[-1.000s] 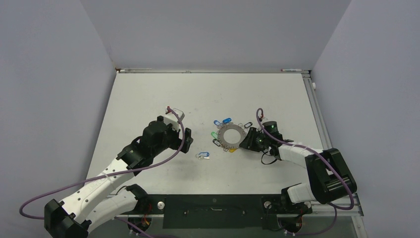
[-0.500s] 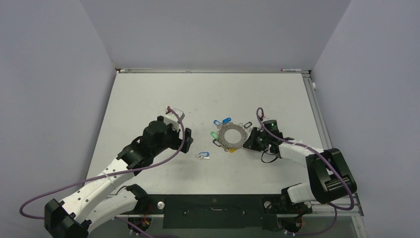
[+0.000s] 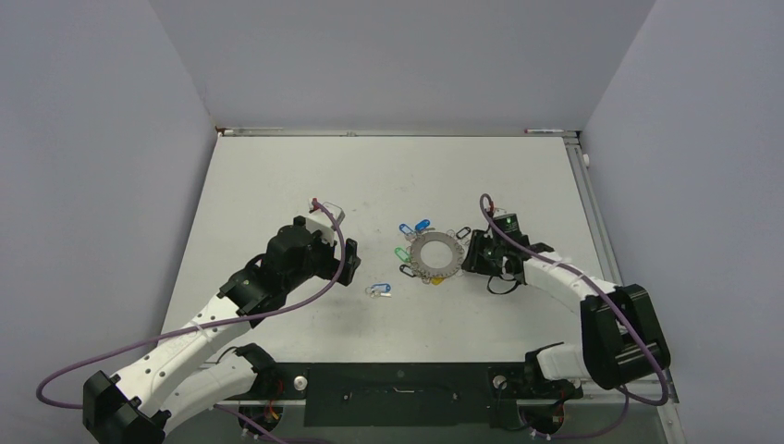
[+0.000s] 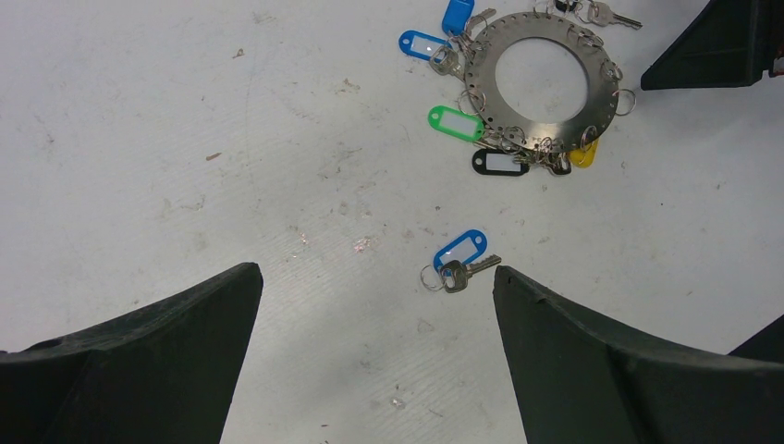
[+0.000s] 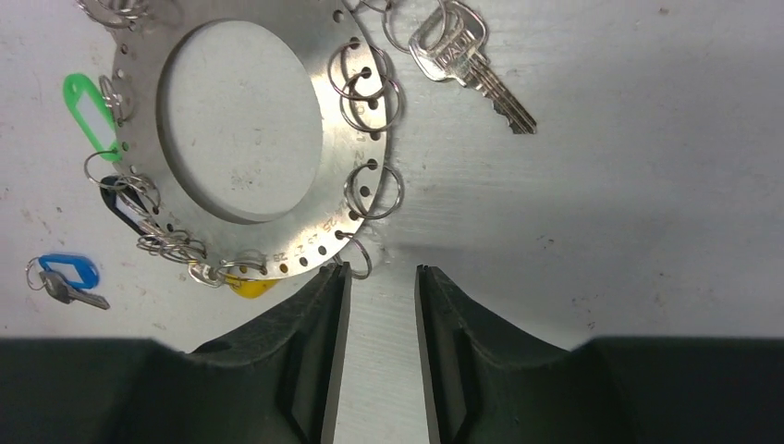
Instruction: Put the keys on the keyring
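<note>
The keyring [image 3: 433,254] is a flat grey metal ring lying mid-table, with keys and blue, green, black and yellow tags on its rim. It also shows in the left wrist view [image 4: 541,129] and the right wrist view [image 5: 305,231]. A loose key with a blue tag [image 3: 379,289] lies on the table to its near left. My left gripper [image 4: 374,270] hangs wide open above the table, and that key [image 4: 460,261] is just inside its right finger. My right gripper [image 5: 382,269] sits at the keyring's right edge, open by a narrow gap with only bare table between the fingers. Its left fingertip [image 5: 337,277] is next to a small split ring.
A silver key [image 5: 467,60] with a black tag lies off the keyring's far right rim. Grey walls close the table at the back and sides. A metal rail [image 3: 592,213] runs along the right edge.
My right arm has shifted slightly to the right. The left arm and the loose key have not moved, but the keyring has moved slightly right.
</note>
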Available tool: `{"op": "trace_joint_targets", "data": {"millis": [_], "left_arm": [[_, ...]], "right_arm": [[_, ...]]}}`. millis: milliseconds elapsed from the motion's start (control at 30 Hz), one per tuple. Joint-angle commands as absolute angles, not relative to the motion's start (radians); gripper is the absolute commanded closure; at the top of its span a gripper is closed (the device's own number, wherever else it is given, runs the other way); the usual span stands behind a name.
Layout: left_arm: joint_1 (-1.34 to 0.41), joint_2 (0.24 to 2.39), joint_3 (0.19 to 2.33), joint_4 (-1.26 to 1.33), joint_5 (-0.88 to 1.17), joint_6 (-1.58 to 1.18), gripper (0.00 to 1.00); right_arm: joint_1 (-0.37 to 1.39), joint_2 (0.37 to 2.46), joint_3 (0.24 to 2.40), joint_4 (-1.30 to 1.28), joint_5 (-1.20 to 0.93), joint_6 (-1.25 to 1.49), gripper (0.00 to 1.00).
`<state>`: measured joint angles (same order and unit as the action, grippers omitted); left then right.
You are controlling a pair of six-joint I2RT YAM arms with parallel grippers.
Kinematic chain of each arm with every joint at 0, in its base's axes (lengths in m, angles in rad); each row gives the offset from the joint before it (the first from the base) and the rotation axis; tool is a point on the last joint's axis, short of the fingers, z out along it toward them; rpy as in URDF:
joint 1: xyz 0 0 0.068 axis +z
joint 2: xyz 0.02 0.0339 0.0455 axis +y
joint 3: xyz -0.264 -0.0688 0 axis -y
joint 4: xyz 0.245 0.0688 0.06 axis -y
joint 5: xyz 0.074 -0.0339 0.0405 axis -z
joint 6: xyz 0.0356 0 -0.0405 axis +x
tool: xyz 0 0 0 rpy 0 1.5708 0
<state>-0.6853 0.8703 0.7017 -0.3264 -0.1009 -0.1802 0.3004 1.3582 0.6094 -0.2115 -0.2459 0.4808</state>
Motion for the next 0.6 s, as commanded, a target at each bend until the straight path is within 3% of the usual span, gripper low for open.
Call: {"op": "trace_joint_targets", "data": {"millis": [0, 567], "left_arm": [[-0.680, 0.864, 0.732, -0.324, -0.097, -0.178, 0.06], [-0.669, 0.849, 0.729, -0.325, -0.101, -0.179, 0.06]], "right_arm": [[0.354, 1.293, 0.706, -0.268, -0.168, 0.464, 0.66], [0.717, 1.737, 1.073, -0.136, -0.071, 0.530, 0.64]]}}
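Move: The green tag on the keyring's left edge lies about 16 cm to the right hand's left and some 5 cm ahead, roughly 2 cm lower. The keyring's middle is about 7 cm left and 5 ahead; the black tag sits 4 cm nearer the bases than the green one and 1 cm to its right. The loose blue-tagged key is some 21 cm left and 4 back. From the left hand, the green tag is about 10 cm right, 3 ahead and 17 below. Leftward in a low arc, the right hand swings some 14 cm over the keyring towards the green tag, reaching about 4 cm forward. It rises 5 to 6 cm on the way, then sinks about half of that again, turning some 15 degrees counter-clockwise. The fingers stay about a third open and arrive above the left rim with nothing held. ##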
